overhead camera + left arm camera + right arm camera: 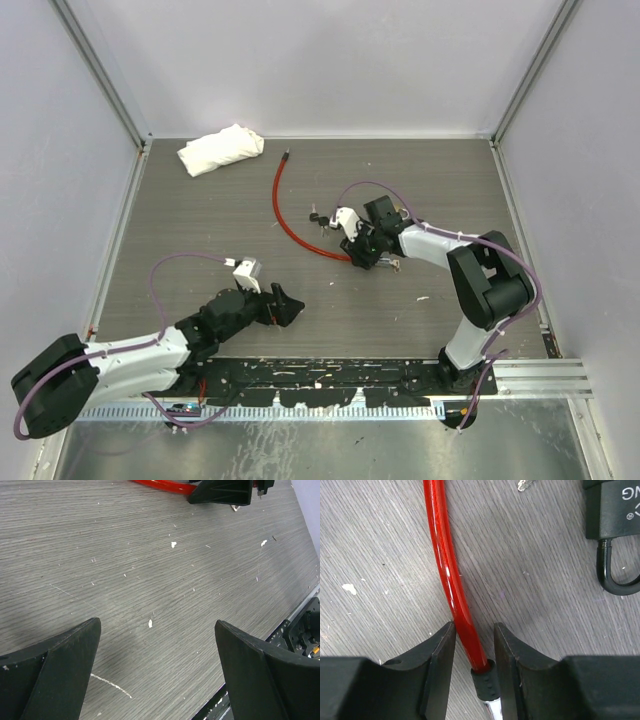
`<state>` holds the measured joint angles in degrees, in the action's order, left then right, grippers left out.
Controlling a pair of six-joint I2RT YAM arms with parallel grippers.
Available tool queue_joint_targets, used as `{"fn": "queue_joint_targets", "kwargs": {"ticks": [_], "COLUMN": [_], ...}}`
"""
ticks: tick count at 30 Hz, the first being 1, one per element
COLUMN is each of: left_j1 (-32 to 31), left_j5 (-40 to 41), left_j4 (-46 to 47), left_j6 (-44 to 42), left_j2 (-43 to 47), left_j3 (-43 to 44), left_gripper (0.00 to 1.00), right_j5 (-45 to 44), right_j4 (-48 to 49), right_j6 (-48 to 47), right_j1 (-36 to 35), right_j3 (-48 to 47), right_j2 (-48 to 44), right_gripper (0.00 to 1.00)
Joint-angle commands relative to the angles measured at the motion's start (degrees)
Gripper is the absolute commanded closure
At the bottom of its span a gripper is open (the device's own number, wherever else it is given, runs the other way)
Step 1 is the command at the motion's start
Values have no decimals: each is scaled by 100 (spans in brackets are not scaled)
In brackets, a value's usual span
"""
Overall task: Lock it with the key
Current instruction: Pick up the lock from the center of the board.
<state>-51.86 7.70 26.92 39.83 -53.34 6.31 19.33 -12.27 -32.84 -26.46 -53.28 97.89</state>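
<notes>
A red cable (282, 205) curves over the grey table, and its black-collared metal end (486, 680) lies between the fingers of my right gripper (356, 252) (474, 645). The jaws straddle that end closely, with thin gaps still showing. A black padlock (612, 510) (318, 215) with its shackle lies just beside the cable. A small silvery tip (522, 485) shows at the top edge of the right wrist view; I cannot tell if it is the key. My left gripper (285, 305) (157, 645) hovers wide open over bare table, holding nothing.
A crumpled white cloth (220, 150) lies at the back left. Grey walls enclose the table on three sides. A black rail (330, 375) runs along the near edge. White specks (150, 623) dot the surface. The left wrist view catches the red cable (165, 486).
</notes>
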Motion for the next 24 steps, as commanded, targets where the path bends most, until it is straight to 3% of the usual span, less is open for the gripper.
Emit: {"fn": "queue_joint_targets", "kwargs": {"ticks": [1,17,24], "left_j1": [-23,-18,-22], "left_j5": [57,104,108], "left_j4": [195,-48,-109], "left_j6": [-19,-55,-46], "left_j2": [150,433,498], "left_j3": [205,178,169], "left_gripper": [2,2,2], "right_j5": [-206,214,831], "right_j4": [-70,-373,-478], "right_j6": [-53,21,41], "right_j1": [-70,-75,-24], "right_j3": [-168,-352,-350], "right_j2": [137,-116,-385], "right_gripper": [60,93,99]}}
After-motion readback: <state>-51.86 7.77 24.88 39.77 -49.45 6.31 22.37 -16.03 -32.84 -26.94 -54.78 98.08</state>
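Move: The red cable already runs between the right hand's half-open fingertips, about 1 cm below the hand point and just short of its black band; its silver end lies about 4 cm to the right. The black padlock is some 10 cm ahead and 4 cm left, the brass padlock about 12 cm ahead and 7 cm right, the black keys roughly 11 cm ahead and 10 cm left. From the idle left hand the gripped stretch of cable lies some 12 cm ahead, 16 cm right and 6 cm lower. Staying low over the board almost without travel, the right hand shuts its fingers from a bit under half open to about a fifth, pinching the red cable just beside its black band, where they stop on it. Keeping that pinch, the hand then draws back towards the robot by about 1 cm, away from the black padlock, drifting slightly left with hardly any turn of the wrist and no real lift yet. ##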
